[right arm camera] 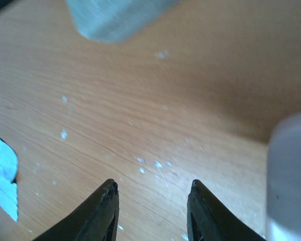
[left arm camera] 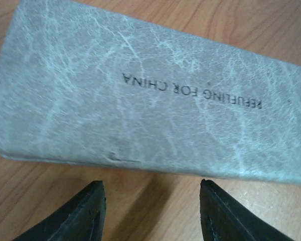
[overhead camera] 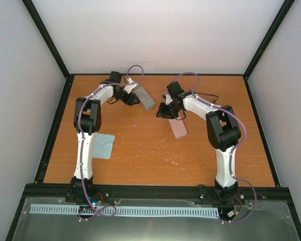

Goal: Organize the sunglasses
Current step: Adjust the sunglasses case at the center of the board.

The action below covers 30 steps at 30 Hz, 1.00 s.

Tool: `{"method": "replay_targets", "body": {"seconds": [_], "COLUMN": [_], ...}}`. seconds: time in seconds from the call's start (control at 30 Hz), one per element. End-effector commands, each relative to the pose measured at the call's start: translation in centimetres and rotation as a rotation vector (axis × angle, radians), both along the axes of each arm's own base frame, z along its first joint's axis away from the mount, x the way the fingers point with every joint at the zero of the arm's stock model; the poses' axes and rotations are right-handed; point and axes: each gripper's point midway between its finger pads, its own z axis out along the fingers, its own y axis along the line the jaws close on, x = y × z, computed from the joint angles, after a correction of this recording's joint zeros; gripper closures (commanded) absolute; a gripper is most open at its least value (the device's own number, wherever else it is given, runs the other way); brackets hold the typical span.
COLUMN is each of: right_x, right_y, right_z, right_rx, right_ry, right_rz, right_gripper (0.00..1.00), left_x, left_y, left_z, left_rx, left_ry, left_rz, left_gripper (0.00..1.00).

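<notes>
The sunglasses do not show clearly in any view; a thin black line (overhead camera: 209, 97) behind my right forearm is too small to identify. A grey oblong case (overhead camera: 145, 97) lies at the back centre of the table. It fills the left wrist view as the grey case (left arm camera: 150, 95), closed, with printed lettering on top. My left gripper (left arm camera: 151, 185) is open just short of its near long edge, with only bare wood between the fingers. The right gripper (right arm camera: 153, 188) is open over bare table. A pink case (overhead camera: 178, 128) lies beside it.
A light-blue cloth (overhead camera: 104, 145) lies by the left arm, and a corner of the cloth (right arm camera: 1, 175) shows in the right wrist view. There the grey case's end (right arm camera: 115, 17) is ahead and the pink case (right arm camera: 290, 175) is blurred at the right. Black rails edge the table.
</notes>
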Motion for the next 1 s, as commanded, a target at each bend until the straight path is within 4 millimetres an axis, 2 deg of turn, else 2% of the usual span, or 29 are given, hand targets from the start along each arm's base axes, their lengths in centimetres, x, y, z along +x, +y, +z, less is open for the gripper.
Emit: {"method": "replay_targets", "body": {"seconds": [0.0,0.07,0.23,0.47,0.63,0.7,0.73,0.77,0.97], "right_x": [3.3,4.8,9.2,13.6,15.2,15.8,15.7,16.2,16.1], "right_y": [1.1,1.0,1.4,1.2,0.9,1.4,1.6,2.2,4.5], "right_z": [2.1,2.5,2.8,1.3,-0.3,-0.4,-1.2,-0.6,-1.6], "right_rx": [0.030,0.008,-0.021,-0.065,-0.027,-0.005,0.002,0.027,0.103], "right_ry": [-0.109,-0.148,-0.222,-0.243,-0.220,-0.222,-0.201,-0.212,-0.176], "right_rz": [-0.013,-0.032,-0.089,-0.149,-0.198,-0.199,-0.199,-0.196,-0.146], "right_gripper": [0.61,0.63,0.75,0.86,0.87,0.87,0.87,0.87,0.88], "left_x": [1.7,2.3,2.6,1.9,1.7,1.7,1.6,1.6,1.7], "left_y": [1.6,1.9,2.5,3.1,3.1,3.1,3.1,3.0,2.8], "left_z": [0.6,0.9,1.3,0.9,0.7,0.6,0.6,0.5,0.1], "left_rx": [0.051,0.059,0.075,0.065,0.056,0.054,0.052,0.049,0.040], "left_ry": [-0.031,-0.043,-0.052,-0.029,-0.015,-0.011,-0.008,-0.004,0.009], "left_rz": [0.064,0.076,0.088,0.122,0.134,0.133,0.134,0.135,0.141], "left_gripper": [0.46,0.46,0.47,0.47,0.47,0.46,0.45,0.45,0.42]}}
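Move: The grey sunglasses case, lying slantwise, has its middle about 5 cm to the left hand's right, 2 cm ahead and slightly below. From the right hand it lies roughly 13 cm ahead, 9 cm left and 4 cm below. The pink case is some 4 cm back and 11 cm right of the right hand, also about 4 cm below. Right hand arcs some 16 cm forward beside the grey case, narrowing its fingers; left backs about 3 cm leftward. ##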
